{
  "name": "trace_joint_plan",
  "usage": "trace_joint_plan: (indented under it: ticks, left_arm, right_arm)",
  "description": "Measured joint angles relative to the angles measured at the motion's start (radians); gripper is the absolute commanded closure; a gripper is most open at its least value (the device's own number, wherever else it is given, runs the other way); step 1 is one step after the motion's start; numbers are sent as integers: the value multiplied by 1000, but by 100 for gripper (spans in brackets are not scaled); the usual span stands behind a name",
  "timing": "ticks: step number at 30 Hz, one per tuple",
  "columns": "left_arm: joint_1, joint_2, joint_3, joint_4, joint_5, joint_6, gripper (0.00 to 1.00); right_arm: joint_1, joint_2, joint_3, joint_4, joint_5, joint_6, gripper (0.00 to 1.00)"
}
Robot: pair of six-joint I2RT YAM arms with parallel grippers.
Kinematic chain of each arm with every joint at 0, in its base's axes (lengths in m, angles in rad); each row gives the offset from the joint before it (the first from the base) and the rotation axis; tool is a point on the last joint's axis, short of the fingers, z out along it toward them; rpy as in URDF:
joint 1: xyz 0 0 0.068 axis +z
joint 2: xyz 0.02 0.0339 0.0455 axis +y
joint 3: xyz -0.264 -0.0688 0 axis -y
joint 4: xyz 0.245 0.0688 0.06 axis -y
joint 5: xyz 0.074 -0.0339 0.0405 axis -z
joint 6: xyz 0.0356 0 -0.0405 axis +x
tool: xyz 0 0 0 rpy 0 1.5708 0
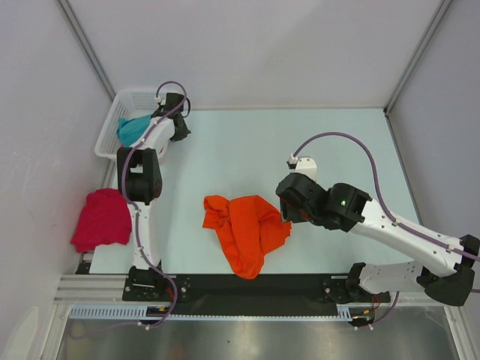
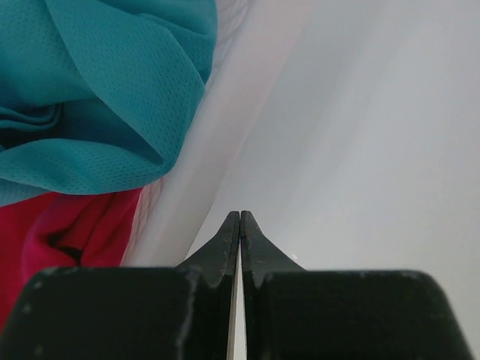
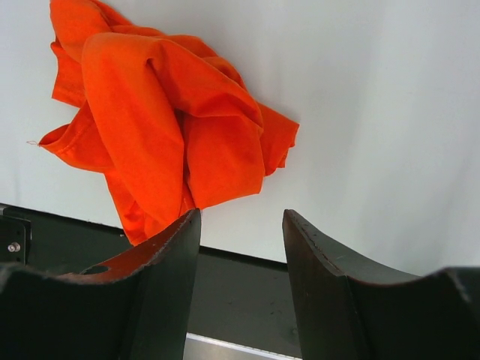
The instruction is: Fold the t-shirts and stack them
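Note:
A crumpled bright orange t-shirt (image 1: 241, 227) (image 3: 172, 127) lies on the table near its front edge. A teal t-shirt (image 1: 133, 129) (image 2: 97, 97) is bunched in the white basket, with crimson cloth (image 2: 67, 232) under it. Another crimson t-shirt (image 1: 102, 218) lies heaped at the table's left edge. My left gripper (image 1: 180, 127) (image 2: 240, 217) is shut with nothing between its fingers, just right of the basket's wall. My right gripper (image 1: 289, 205) (image 3: 241, 217) is open and empty, hanging just right of the orange t-shirt and apart from it.
The white lattice basket (image 1: 126, 100) stands at the table's far left corner; its wall (image 2: 225, 127) is close to my left fingers. A black rail (image 1: 247, 285) (image 3: 240, 292) runs along the near edge. Grey walls enclose the table.

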Motion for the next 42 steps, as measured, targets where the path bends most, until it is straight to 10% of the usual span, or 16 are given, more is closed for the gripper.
trace_joint_plan:
  ticks: [42]
  left_arm:
    - [63, 126, 203, -103, 101, -52, 90]
  right_arm:
    - [85, 135, 57, 62, -24, -9, 42]
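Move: The laundry basket's middle lies about 16 cm to the left of the left hand and 3 cm ahead, near hand height, with its right wall just beside the closed fingertips. The blue shirt in it is about 17 cm left and 2 cm ahead, and the folded red shirt about 21 cm left and 34 cm back. From the right hand, the orange shirt lies roughly 12 cm to the left, level with it and 21 cm below. Shut fingertips of the left hand keep nudging the basket's right wall from outside, working about 3 cm left and 2 cm forward in short uneven pushes while sinking 1 cm, then easing back right about 1.5 cm at the finish. Meanwhile the right hand, half open and touching nothing, drifts some 5 cm left over the orange shirt. ##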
